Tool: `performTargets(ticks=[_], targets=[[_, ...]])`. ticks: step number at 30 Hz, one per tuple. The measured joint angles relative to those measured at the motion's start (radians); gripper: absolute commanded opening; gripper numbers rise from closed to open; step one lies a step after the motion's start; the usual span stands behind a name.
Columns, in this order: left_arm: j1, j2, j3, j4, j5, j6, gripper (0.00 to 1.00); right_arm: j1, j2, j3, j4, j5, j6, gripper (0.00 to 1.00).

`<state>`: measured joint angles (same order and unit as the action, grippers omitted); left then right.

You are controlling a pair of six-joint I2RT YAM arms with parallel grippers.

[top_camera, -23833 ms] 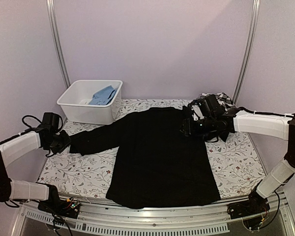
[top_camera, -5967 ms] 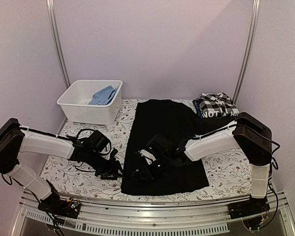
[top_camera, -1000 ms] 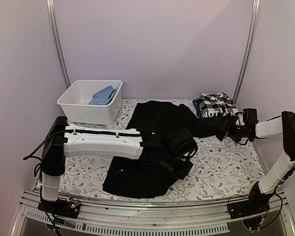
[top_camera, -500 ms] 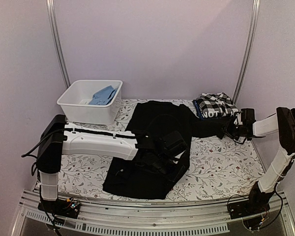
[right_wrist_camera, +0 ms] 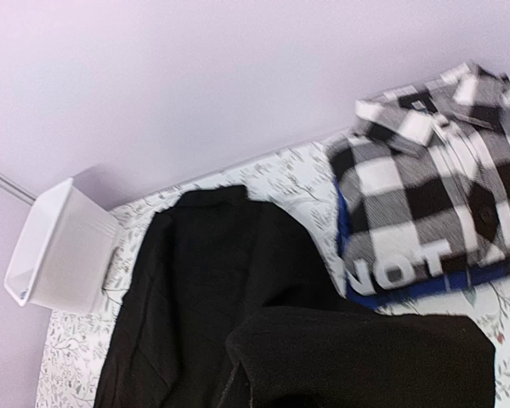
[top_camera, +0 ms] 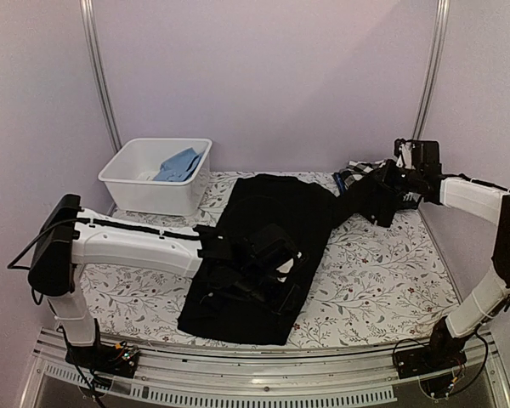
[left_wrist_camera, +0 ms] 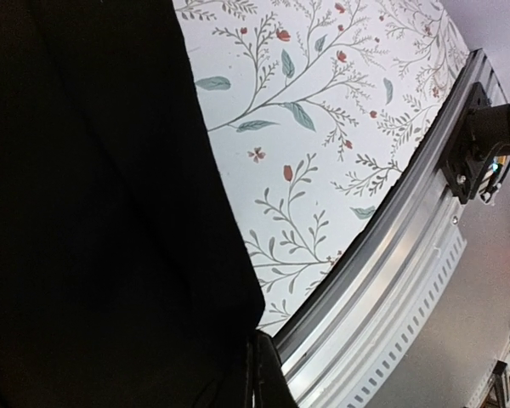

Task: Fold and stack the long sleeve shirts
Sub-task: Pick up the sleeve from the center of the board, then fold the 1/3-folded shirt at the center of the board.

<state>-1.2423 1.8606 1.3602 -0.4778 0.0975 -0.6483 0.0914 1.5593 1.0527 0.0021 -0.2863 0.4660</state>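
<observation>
The plain black long sleeve shirt (top_camera: 272,212) lies half folded in the middle of the table. My left gripper (top_camera: 272,259) rests over its lower part, and in the left wrist view the shut jaws (left_wrist_camera: 262,378) pinch the black cloth (left_wrist_camera: 93,212). My right gripper (top_camera: 397,181) is raised at the back right, shut on the black sleeve (top_camera: 365,204), which hangs from it. That sleeve (right_wrist_camera: 365,357) hides the right fingers in the right wrist view. Behind it, the folded checked shirt (right_wrist_camera: 442,170) sits on a dark one with white lettering (right_wrist_camera: 399,272).
A white bin (top_camera: 157,174) with a blue cloth (top_camera: 178,164) inside stands at the back left. The metal rail (left_wrist_camera: 391,280) runs along the table's near edge, close to my left gripper. The floral table cover (top_camera: 382,280) shows bare on the right.
The right gripper has shut on the black sleeve and lifted it up and back toward the stack. The left arm has drawn back to the left over the shirt.
</observation>
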Motion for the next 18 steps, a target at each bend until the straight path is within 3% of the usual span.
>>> performTargets(ticks=[8,18], targets=[[0.008,-0.069,-0.129,0.051,-0.012,-0.08,0.0,0.173,0.079,0.372,-0.084,0.014,-0.119,0.0],[0.016,-0.177,-0.316,0.081,-0.064,-0.211,0.0,0.362,0.51,0.74,-0.184,-0.003,-0.214,0.0]])
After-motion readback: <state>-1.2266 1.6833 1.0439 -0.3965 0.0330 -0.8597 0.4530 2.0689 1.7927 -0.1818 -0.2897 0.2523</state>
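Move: Some 34 cm to the right hand's left, 3 cm back and 17 cm below lies the upper body of the black shirt whose sleeve it already holds. The shirt's collar is about 34 cm left and 8 cm ahead of that hand; the folded pile sits almost under it, 4 cm ahead, 2 cm right and some 14 cm down. The left hand, shut and empty, has the shirt's lower part about 9 cm left, 4 cm ahead and 7 cm below. Swinging the pinched sleeve end across, the right hand goes about 22 cm left and some 6 cm forward, from beside the pile towards the shirt's upper body. It climbs about 12 cm, then sinks 8 cm, yawing some 25 degrees counter-clockwise with fingers kept shut. The left hand slides 7 cm left and 3 cm down over the lower part, still closed. ##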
